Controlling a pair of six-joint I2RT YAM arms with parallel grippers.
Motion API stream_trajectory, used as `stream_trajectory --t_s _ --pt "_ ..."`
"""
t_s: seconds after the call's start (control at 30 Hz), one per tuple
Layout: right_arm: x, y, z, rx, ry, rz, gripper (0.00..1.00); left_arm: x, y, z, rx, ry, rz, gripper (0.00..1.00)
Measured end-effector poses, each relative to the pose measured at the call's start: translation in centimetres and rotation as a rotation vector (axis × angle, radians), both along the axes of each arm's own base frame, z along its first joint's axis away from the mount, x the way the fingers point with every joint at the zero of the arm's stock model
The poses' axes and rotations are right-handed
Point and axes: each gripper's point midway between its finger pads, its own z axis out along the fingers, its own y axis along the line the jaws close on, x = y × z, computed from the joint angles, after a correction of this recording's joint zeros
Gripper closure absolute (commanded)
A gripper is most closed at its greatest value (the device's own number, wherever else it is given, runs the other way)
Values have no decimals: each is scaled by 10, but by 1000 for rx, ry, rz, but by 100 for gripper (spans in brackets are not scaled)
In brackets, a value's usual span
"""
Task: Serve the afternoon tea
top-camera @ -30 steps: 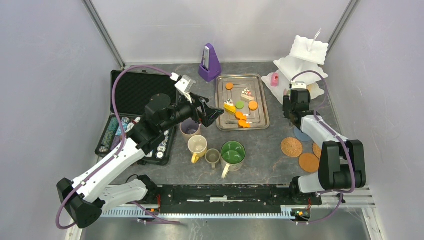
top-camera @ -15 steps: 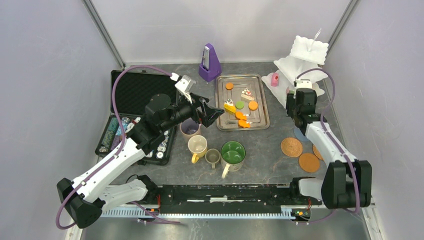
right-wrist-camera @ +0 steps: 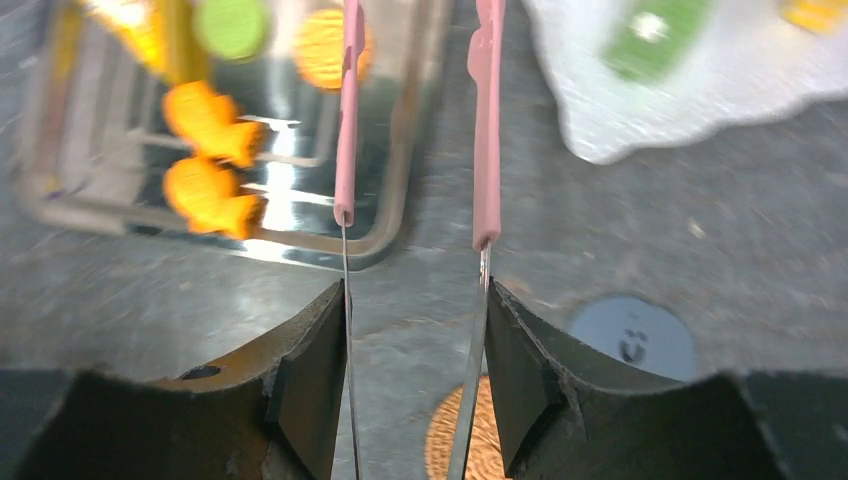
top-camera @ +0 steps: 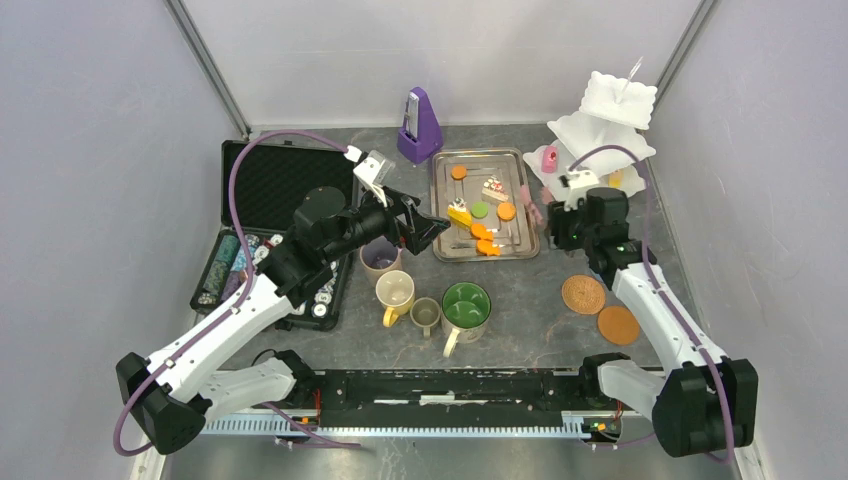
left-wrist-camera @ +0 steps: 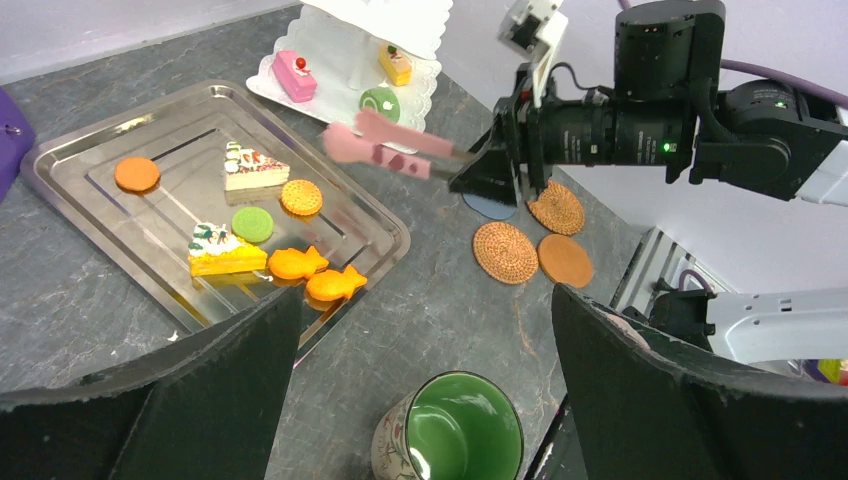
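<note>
My right gripper (top-camera: pixel 552 224) (right-wrist-camera: pixel 415 330) holds pink-tipped metal tongs (top-camera: pixel 529 206) (right-wrist-camera: pixel 487 130) (left-wrist-camera: pixel 385 145). The tong tips stand apart with nothing between them, over the right rim of the steel tray (top-camera: pixel 437 205). On the tray lie orange fish pastries (right-wrist-camera: pixel 205 195), cake slices (left-wrist-camera: pixel 228 250) and round biscuits (left-wrist-camera: pixel 300 196). A pink pastry (left-wrist-camera: pixel 293 77), a green roll (left-wrist-camera: pixel 380 102) and a yellow one (left-wrist-camera: pixel 396 65) sit on the white stand's (top-camera: pixel 610 110) bottom tier. My left gripper (top-camera: pixel 425 225) (left-wrist-camera: pixel 422 300) hangs open above the mugs: mauve (top-camera: pixel 380 255), yellow (top-camera: pixel 394 291), olive (top-camera: pixel 426 314), big green (top-camera: pixel 465 305) (left-wrist-camera: pixel 455 435).
Cork coasters (top-camera: pixel 583 294) (top-camera: pixel 618 325) and a blue disc (right-wrist-camera: pixel 632 338) lie right of the mugs, under my right arm. A purple metronome (top-camera: pixel 420 125) stands at the back. An open black case (top-camera: pixel 270 190) with poker chips fills the left side.
My right arm has swung left from the stand's base toward the tray, carrying the tongs. The left arm has stayed put.
</note>
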Motion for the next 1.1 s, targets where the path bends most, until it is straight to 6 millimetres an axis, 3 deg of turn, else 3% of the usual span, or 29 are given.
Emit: stream_trajectory --t_s 0.17,0.23,0.47,1.1 --pt "-1 60 -2 20 20 252 46 -2 -2 -1 1 3 -14 0" --pt "10 69 -6 15 41 291 45 -2 -2 -1 1 3 -14 0" --pt "41 65 -12 -50 57 285 45 -1 -2 -1 2 3 -13 0" --pt "77 69 -32 -141 76 365 45 -1 -2 -2 3 4 -13 0"
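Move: The sprinkled cake slice on the tray lies some 17 cm ahead of the right hand, about 11 cm to its left and 16 cm below, with the hand holding the pink tongs open. The round cookie sits about 3 cm to the right of the slice and 6 cm nearer; the green cookie is 4 cm left of it and 5 cm nearer. On the stand, the green roll is about 17 cm ahead of the right hand and 10 cm to its right. From the left hand the slice is roughly 25 cm ahead, 15 cm right and 35 cm down. The sprinkled cake slice is what the open tongs are brought to: the right hand swings them quickly left about 7 cm from beside the stand, turning some 20 degrees counter-clockwise. Then it reaches forward about 7 cm over the tray edge, sinking around 3 cm, so that the jaws come over the slice; the fingers keep their half-open hold on the tongs. ##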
